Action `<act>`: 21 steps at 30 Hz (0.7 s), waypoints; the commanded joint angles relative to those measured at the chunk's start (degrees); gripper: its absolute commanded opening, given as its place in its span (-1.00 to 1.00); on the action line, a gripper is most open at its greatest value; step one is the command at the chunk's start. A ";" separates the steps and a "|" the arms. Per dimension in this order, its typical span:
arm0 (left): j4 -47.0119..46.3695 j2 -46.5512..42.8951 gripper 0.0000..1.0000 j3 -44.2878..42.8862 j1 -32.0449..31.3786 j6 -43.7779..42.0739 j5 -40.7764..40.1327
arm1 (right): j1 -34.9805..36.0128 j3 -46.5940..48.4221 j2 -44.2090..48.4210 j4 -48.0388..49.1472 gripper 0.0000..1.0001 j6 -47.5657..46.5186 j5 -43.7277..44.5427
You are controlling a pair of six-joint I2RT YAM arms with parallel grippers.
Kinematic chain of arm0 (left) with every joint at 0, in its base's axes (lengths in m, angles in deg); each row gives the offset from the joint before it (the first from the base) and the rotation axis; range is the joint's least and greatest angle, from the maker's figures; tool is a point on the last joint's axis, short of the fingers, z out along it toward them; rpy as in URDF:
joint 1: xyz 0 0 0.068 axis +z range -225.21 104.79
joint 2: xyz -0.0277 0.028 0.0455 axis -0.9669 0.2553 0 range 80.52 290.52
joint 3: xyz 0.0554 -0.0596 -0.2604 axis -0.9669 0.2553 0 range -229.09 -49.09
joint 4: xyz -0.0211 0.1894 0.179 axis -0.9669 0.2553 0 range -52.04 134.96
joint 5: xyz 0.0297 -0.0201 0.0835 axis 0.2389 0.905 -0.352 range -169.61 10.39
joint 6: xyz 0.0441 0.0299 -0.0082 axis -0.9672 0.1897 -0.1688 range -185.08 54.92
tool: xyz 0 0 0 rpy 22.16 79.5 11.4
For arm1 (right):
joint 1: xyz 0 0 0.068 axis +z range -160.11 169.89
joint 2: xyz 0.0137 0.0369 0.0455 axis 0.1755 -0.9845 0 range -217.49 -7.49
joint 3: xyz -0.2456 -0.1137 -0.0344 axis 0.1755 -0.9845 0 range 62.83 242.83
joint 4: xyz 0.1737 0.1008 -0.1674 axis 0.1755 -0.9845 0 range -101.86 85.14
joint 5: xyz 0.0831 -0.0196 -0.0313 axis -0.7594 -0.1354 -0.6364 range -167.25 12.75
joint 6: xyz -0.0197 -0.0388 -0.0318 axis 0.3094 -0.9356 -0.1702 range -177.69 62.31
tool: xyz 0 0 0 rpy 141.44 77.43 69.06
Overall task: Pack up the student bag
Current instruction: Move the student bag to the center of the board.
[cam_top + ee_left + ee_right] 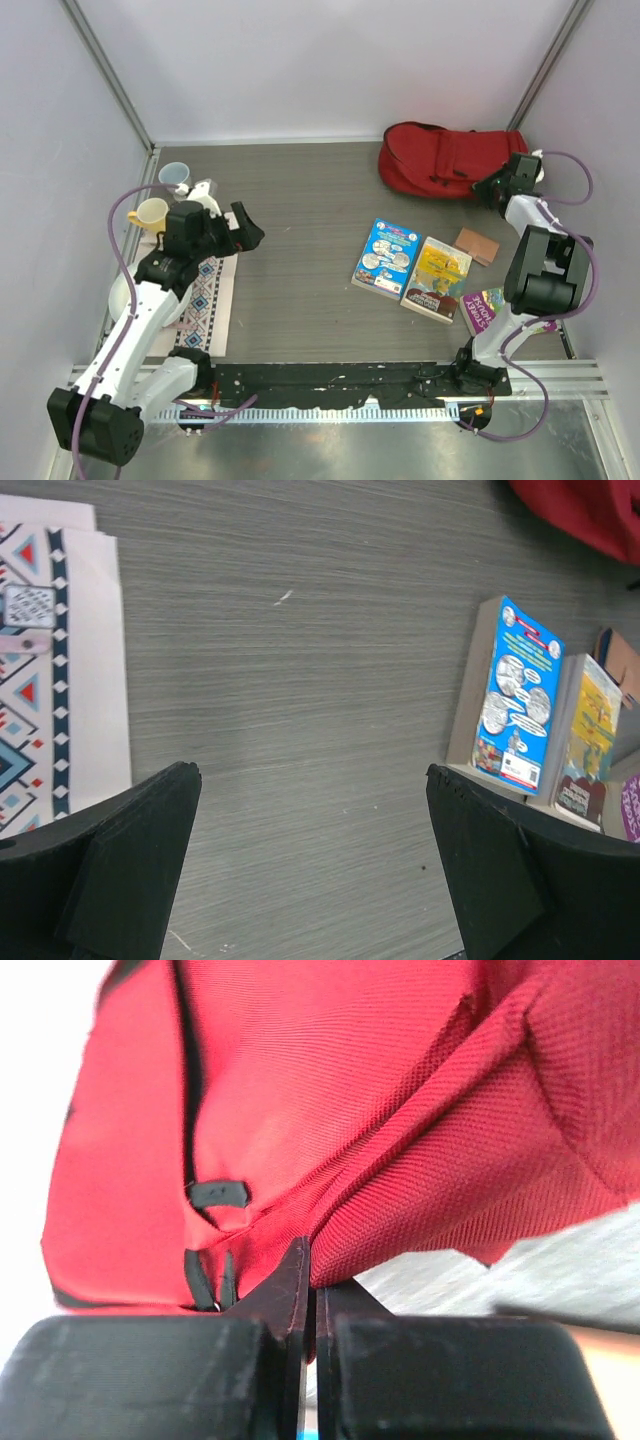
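Observation:
The student bag [440,158] is a large red backpack with black trim, lying at the far right of the table. My right gripper [497,185] is at its right end. In the right wrist view the bag [350,1110] fills the frame, and the right gripper [312,1270] is shut on a fold of its red fabric pinched between the fingertips. My left gripper [245,232] hovers over the left side of the table. Its jaws stand wide open with only bare tabletop between them [310,775]. A corner of the bag [590,510] shows at the top right of the left wrist view.
A blue book [386,258], a yellow book [437,279] and a purple book [483,308] lie right of centre, with a small brown card [477,245] behind them. A patterned mat [205,300], a yellow mug [150,213] and a pale cup [175,177] are at the left.

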 commanded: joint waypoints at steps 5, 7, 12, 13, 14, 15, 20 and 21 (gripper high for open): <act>-2.44 0.62 0.99 -4.44 -8.20 2.34 -6.29 | 7.95 5.73 8.67 6.23 -0.98 2.11 -15.49; -2.53 1.06 0.99 -5.40 -9.34 2.78 -7.25 | 12.52 5.56 10.07 4.91 -0.99 0.97 -14.97; -2.09 2.55 0.99 -9.88 -12.15 3.39 -7.61 | 21.40 -1.20 13.85 4.46 -0.98 1.48 -12.78; -2.09 2.65 0.99 -10.50 -12.68 3.39 -7.61 | 23.68 -5.30 15.34 6.81 -0.98 1.66 -12.51; -2.18 2.91 0.99 -11.72 -13.03 3.31 -7.79 | 24.48 -7.35 16.14 7.36 -0.98 1.84 -12.42; -2.00 3.61 0.99 -12.26 -13.82 3.22 -7.70 | 25.10 -9.28 16.76 7.71 -0.98 1.93 -12.33; -2.35 6.07 0.99 -13.76 -16.20 3.48 -7.61 | 26.07 -20.80 20.62 10.97 -0.98 2.55 -13.73; -3.40 6.60 0.99 -13.67 -17.16 3.66 -7.61 | 26.07 -21.68 20.89 10.79 -0.98 2.11 -13.82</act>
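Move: The right hand already grips the near right corner of the student bag. The center of the board lies some 41 cm to its left, about 10 cm back and 9 cm below. The blue book is about 26 cm left and 11 cm back, the yellow book 12 cm left and 18 cm back, and the wallet some 9 cm back, nearly in line. From the left hand, the board's center is roughly 25 cm right, 6 cm ahead and 19 cm down. Leftward in a quick arc, the right hand keeps its pinch on the student bag's corner, rising about 10 cm, then sinking most of that and drawing back to end above the blue book, some 25 cm to the left. It turns about 35 degrees counter-clockwise on the way. The left hand, fingers wide open, shifts some 7 cm right and 7 cm up. ##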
